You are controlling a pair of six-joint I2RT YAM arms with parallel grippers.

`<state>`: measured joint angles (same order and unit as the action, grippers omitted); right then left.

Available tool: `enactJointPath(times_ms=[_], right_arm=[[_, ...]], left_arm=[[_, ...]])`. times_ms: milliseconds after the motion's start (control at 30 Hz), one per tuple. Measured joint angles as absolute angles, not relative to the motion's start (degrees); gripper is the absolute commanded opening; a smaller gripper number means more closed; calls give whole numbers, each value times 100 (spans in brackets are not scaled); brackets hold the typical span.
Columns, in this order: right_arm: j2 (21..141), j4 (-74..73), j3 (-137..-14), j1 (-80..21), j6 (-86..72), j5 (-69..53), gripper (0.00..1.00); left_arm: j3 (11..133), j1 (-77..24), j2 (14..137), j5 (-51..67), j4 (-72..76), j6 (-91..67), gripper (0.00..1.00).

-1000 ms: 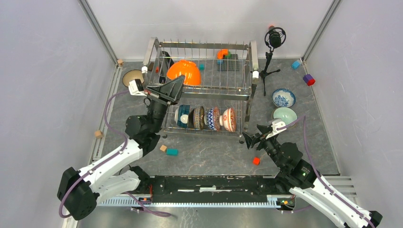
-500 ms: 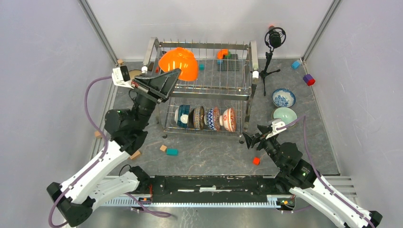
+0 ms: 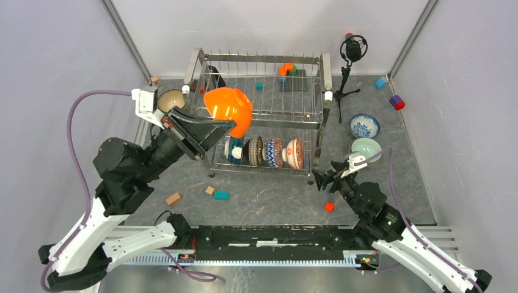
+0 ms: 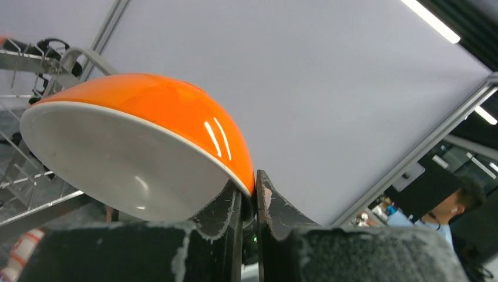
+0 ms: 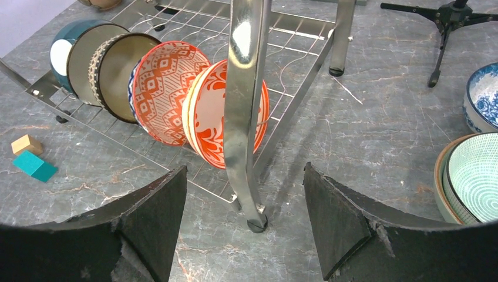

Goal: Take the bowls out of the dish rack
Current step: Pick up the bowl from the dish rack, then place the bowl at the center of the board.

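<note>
The steel dish rack (image 3: pixel 275 105) stands at the back middle of the table. My left gripper (image 3: pixel 227 126) is shut on the rim of the orange bowl (image 3: pixel 228 105), holding it tilted in the air over the rack's front left corner. In the left wrist view the orange bowl (image 4: pixel 152 111) has its rim pinched in my left gripper (image 4: pixel 253 188). Several patterned bowls (image 3: pixel 273 152) stand on edge in the lower tier, a red-and-white bowl (image 5: pixel 226 111) nearest. My right gripper (image 3: pixel 324 179) hangs open at the rack's front right leg (image 5: pixel 246 88), with nothing in it.
A blue-and-white bowl (image 3: pixel 364 126) and a pale green bowl (image 3: pixel 366 148) sit right of the rack, a brown-gold bowl (image 3: pixel 171 99) left of it. A black microphone stand (image 3: pixel 349 67) is at back right. Small blocks (image 3: pixel 221 195) lie scattered on the table, some beneath the upper tier (image 3: pixel 287 70).
My left arm lifted the orange bowl off the upper tier and drew it back toward the rack's front left corner, raising its elbow to the left. The right arm stayed still.
</note>
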<state>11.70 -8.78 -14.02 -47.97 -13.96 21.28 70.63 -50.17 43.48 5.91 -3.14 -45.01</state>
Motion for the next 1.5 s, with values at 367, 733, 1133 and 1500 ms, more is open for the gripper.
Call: enactJointPath(times_ms=[367,733,1133,1500], right_arm=[[1448,-1162,-1402,-4797,-1662,2311,78],[1636,-1256,-1402,-4797,-1776,2351,78],[1968,-1741,-1487,-4797,-2071,2268,81],[2587,-2425,-2241,-4799,-2112,1330,81]], left_arm=[[7666,-6250,4934,410,-2738,-3232,2],[7970,-7902,5336,-921,-4327,-2464,2],[8093,-9373,6394,-2987,-5463,-1911,2],[6879,-10335,7391,-3439,-5782,-751,2]])
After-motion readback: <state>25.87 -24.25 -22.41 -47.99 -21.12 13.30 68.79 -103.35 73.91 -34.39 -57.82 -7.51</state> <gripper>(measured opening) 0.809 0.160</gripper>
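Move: The orange bowl is already off the rack, its rim pinched by the left hand. Below that hand, about 52 cm down, 3 back and 5 to its right, is the bare table in front of the rack. The teal block lies 5 ahead and 9 left; the blue zigzag bowl is 19 ahead, 10 right, and the red-white bowl 19 ahead, 17 right, both some 43 below. From the right hand, the bare table is about 21 left, 11 back, 17 down. The orange bowl, still pinched by its rim, is swung down by the left hand about 35 cm, and some 10 cm back towards the bases, in front of the rack. The wrist rolls about 100 degrees, left side rising, so the fingers end pointing steeply down. The right hand, open and empty, sinks about 5 cm and tips downward, then draws back slightly. ##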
